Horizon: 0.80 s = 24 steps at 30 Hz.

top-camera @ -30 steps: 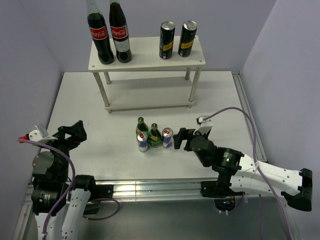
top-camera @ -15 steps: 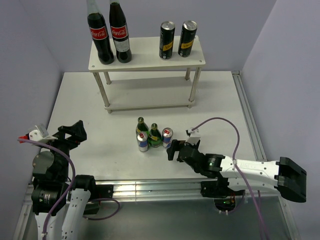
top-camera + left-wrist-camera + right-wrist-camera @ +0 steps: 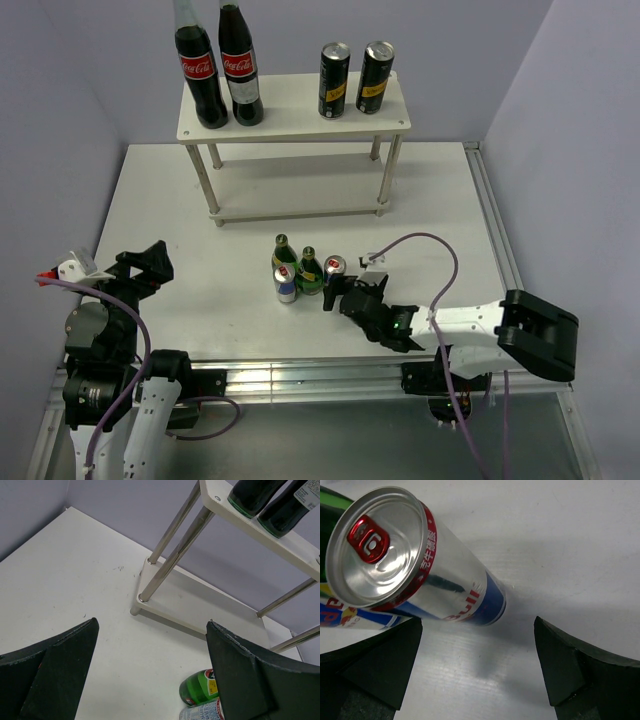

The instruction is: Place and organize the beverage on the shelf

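Note:
The white shelf stands at the back of the table, with two black yellow-labelled cans on the right of its top board. Mid-table is a tight cluster: two green bottles and two blue-and-silver cans. My right gripper is low, just in front of the right-hand can, open, the can a little beyond its fingertips. My left gripper hangs open at the near left, away from everything; its view shows one green bottle and a can.
Two large cola bottles fill the left of the top board. The lower board carries nothing I can see. A raised rail runs down the table's right edge, and purple walls close in on three sides.
My right arm has swung left and dropped lower, bringing its open gripper up to the front of the right-hand blue-and-silver can. The left arm and the drinks have not moved.

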### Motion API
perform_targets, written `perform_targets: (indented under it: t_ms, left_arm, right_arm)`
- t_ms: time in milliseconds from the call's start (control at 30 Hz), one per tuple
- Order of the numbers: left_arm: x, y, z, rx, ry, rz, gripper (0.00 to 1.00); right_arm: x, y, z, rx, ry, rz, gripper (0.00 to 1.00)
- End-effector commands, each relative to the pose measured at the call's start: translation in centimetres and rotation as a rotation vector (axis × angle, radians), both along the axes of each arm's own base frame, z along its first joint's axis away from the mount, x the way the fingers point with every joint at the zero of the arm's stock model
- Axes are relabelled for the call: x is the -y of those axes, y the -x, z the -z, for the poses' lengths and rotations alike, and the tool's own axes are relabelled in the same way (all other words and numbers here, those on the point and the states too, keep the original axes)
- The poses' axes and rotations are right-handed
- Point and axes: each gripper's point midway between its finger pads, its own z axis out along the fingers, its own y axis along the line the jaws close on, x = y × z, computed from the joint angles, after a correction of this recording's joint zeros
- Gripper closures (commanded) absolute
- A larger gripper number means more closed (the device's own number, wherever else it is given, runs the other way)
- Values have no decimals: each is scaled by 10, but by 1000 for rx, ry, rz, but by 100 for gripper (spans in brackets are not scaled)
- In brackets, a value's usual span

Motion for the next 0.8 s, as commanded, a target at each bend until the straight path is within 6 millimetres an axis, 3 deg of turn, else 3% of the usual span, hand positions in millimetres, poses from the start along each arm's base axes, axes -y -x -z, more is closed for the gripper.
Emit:
perform_targets:
  t_ms: [0,533,600,733,767]
  left_arm:
    - [-3,-1,-6,20,-15,-15,4]
    - [-2,-3,-5,15,-18,-9,4]
    - [-2,-3,-5,13,-20,-7,4]
    - [-1,-4,-5,12,-20,-4,4]
    - [-1,-4,-5,10,-20,-6,4]
  right_arm:
    - [-11,-26,-24,110,-65,80,0]
    - [-7,-71,-15,203,-15,225,3]
    - [-7,-74,-15,216,-17,232,8]
    - [-12,-80,-15,232,6,230,47]
    - [-12,-81,-12,229,30,226,51]
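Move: The right hand, wide open and low over the table, has the right-hand Red Bull can about 4 cm ahead and 3 cm to its left, roughly at finger height. The small green bottle stands some 6 cm left of that can and level with it; the other Red Bull can is about 11 cm left of it and 2 cm nearer. From the idle left hand the aimed-at can lies roughly 6 cm ahead, 36 cm right and 25 cm below. The right hand slides forward about 6.5 cm around the near Red Bull can, turning slightly clockwise, and pinches it. ##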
